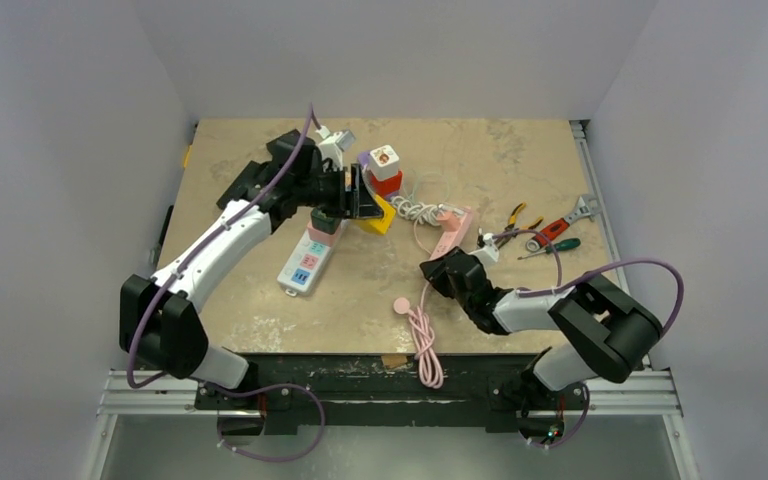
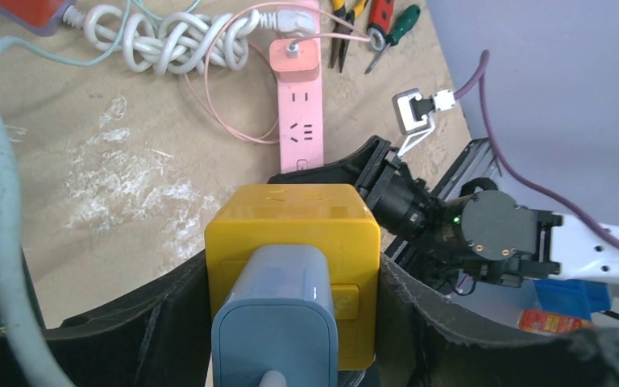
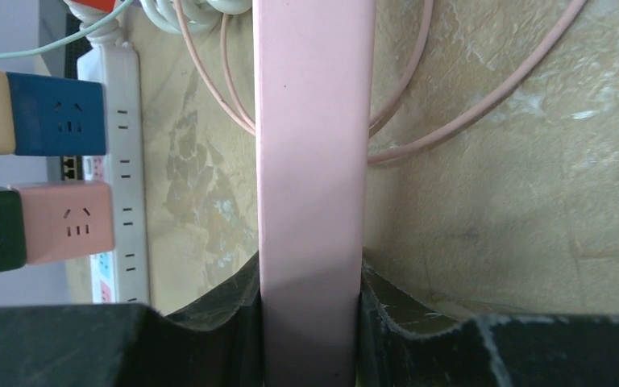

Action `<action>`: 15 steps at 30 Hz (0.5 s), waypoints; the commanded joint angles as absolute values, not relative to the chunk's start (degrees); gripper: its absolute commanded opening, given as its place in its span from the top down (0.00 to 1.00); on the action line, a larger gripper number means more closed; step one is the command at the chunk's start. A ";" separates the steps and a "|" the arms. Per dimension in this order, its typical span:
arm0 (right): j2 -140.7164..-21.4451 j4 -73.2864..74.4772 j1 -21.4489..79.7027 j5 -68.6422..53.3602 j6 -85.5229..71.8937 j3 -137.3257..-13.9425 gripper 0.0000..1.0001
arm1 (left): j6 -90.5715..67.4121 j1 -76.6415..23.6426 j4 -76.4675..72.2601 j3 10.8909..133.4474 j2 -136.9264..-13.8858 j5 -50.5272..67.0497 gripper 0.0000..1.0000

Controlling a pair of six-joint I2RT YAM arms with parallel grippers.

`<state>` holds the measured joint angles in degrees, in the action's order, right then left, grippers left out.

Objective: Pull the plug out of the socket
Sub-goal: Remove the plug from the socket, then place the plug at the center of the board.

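Note:
My left gripper (image 2: 294, 302) is shut on a yellow cube socket (image 2: 294, 226), its black fingers (image 2: 169, 314) pressed to both sides. A blue-grey plug (image 2: 278, 322) sits pushed into the cube's near face, its pale cable (image 2: 0, 201) looping away left. From above, the cube (image 1: 380, 216) shows at the left gripper (image 1: 362, 196). My right gripper (image 3: 312, 322) is shut on the near end of a pink power strip (image 3: 312, 161), its far end tilted up off the table (image 1: 453, 232). A pink plug (image 2: 292, 55) sits in the strip's far end.
A white power strip (image 1: 305, 262) lies under the left arm. A red cube with a white adapter (image 1: 385, 170) and a coiled white cable (image 1: 415, 208) sit behind. Pliers, screwdriver and wrench (image 1: 550, 228) lie at the right. A pink cable bundle (image 1: 422, 340) hangs over the front edge.

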<state>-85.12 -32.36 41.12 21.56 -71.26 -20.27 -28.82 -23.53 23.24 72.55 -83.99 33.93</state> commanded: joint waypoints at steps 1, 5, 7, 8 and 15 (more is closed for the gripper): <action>-81.87 -23.61 40.72 24.43 -65.11 -18.88 1.00 | -20.84 -26.33 22.39 71.39 -84.55 31.51 1.00; -77.19 -22.41 40.69 21.93 -61.30 -17.91 1.00 | -11.99 -29.09 24.00 69.70 -86.58 25.72 1.00; -75.49 -21.55 40.66 20.42 -59.39 -17.53 1.00 | -7.59 -30.00 24.07 68.55 -87.56 23.36 1.00; -74.94 -21.79 40.61 19.48 -58.40 -17.36 1.00 | -6.09 -30.32 23.81 67.75 -88.02 22.23 1.00; -73.09 -23.24 40.59 13.45 -54.62 -16.27 0.95 | 5.22 -34.60 20.01 63.47 -90.82 12.80 1.00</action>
<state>-74.81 -23.83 40.66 16.43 -59.44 -17.19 -4.01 -32.56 24.51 64.60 -90.41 18.81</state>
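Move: The yellow plug is already off the pink strip and held in the left gripper. The bare table between the two strips lies about 22 cm below that hand, 3 cm back. The pink adapter on the white strip sits some 8 cm left of the hand, 6 cm ahead and 18 cm down; the round pink plug lies about 7 cm back, 5 cm right, 22 cm down. From the right hand, that bare patch is roughly 11 cm left, 2 cm back and 2 cm lower. Lower the left gripper about 12 cm towards the bare table, easing slightly back and tipping its fingers some 25 degrees further down while turning a little clockwise; keep the yellow plug gripped. With the right gripper still pinching the pink strip's near end, draw it back and a bit right at the same height, turning slightly counter-clockwise. ##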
